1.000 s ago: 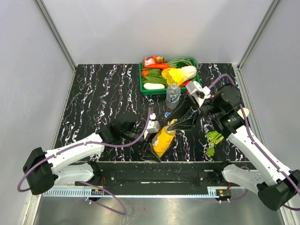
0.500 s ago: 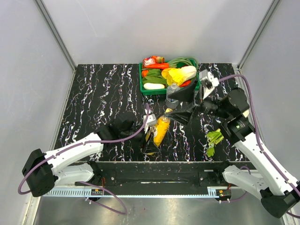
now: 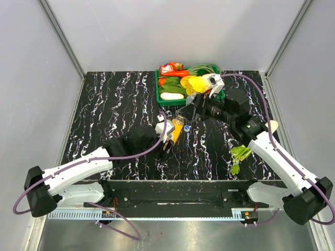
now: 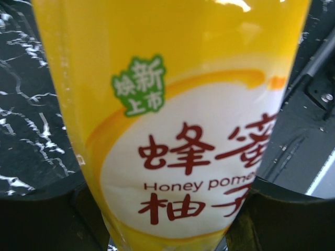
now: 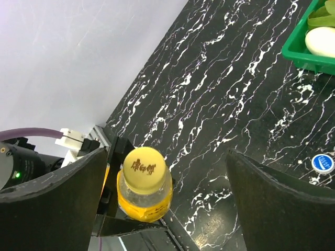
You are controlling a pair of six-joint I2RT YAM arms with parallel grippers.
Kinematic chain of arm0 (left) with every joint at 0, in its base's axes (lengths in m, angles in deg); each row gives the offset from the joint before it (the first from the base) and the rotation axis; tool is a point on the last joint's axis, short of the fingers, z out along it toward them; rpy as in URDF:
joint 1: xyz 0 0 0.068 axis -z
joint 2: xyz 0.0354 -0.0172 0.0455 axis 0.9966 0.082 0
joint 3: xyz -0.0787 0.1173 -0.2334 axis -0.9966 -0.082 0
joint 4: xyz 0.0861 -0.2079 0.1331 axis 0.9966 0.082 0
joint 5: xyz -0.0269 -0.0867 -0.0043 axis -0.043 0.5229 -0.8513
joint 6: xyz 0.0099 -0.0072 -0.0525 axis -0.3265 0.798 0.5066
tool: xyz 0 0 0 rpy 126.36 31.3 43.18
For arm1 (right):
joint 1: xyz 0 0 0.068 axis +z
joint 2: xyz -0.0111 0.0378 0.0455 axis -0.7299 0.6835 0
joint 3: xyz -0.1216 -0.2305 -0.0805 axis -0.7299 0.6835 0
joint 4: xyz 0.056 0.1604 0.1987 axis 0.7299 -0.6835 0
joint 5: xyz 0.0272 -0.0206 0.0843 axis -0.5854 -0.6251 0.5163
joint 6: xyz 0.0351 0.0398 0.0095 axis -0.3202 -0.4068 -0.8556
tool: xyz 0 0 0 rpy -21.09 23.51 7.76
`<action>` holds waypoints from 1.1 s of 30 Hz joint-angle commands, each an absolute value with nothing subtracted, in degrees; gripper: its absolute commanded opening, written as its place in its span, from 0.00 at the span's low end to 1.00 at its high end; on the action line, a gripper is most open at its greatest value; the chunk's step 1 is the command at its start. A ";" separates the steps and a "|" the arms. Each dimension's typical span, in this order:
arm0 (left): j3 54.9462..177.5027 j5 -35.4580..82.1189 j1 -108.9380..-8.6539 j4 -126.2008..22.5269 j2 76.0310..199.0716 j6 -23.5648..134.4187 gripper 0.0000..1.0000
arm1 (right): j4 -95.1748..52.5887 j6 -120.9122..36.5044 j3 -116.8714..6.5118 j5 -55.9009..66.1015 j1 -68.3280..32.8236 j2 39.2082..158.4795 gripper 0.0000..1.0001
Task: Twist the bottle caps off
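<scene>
My left gripper (image 3: 170, 141) is shut on the orange juice bottle (image 3: 175, 137), whose yellow label (image 4: 172, 130) fills the left wrist view. The bottle is tilted with its neck towards my right gripper. In the right wrist view the yellow cap (image 5: 144, 168) is on the bottle (image 5: 144, 201). My right gripper (image 3: 188, 115) is open a short way off the cap. Its dark fingers (image 5: 52, 201) stand wide either side of the bottle without touching it. A loose blue cap (image 5: 322, 163) lies on the table (image 3: 187, 127). The water bottle is hidden behind my right arm. I see no red cap.
A green tray (image 3: 158, 93) of vegetables stands at the back centre, just behind my right gripper; its corner shows in the right wrist view (image 5: 301, 49). A green leafy vegetable (image 3: 239, 155) lies on the black marble table (image 3: 115, 104) at the front right.
The left gripper has carried the orange juice bottle away from the front edge towards the table's middle. The right gripper has moved back from the bottle's cap towards the tray, covering the water bottle.
</scene>
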State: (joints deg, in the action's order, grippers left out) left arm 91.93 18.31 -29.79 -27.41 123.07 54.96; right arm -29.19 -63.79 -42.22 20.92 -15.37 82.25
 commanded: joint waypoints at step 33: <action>92.14 16.62 -26.67 -31.96 124.64 57.65 0.00 | -19.21 -60.54 -39.31 30.06 -15.15 77.36 0.00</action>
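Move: The right hand, fingers wide open, has the yellow cap nearly between them, about 2 cm back, 2 cm left and 1 cm below. From this hand, the loose blue cap lies on the table some 7 cm ahead and 3 cm right, roughly 20 cm down, and the clear bottle stands about 13 cm ahead, 5 cm right and 11 cm below. The left hand holds the yellow bottle; the yellow cap is about 9 cm ahead, 5 cm right and 11 cm above it. The right hand edges about 1 cm left, closing to pinch the yellow cap, then eases back; left holds the bottle. ##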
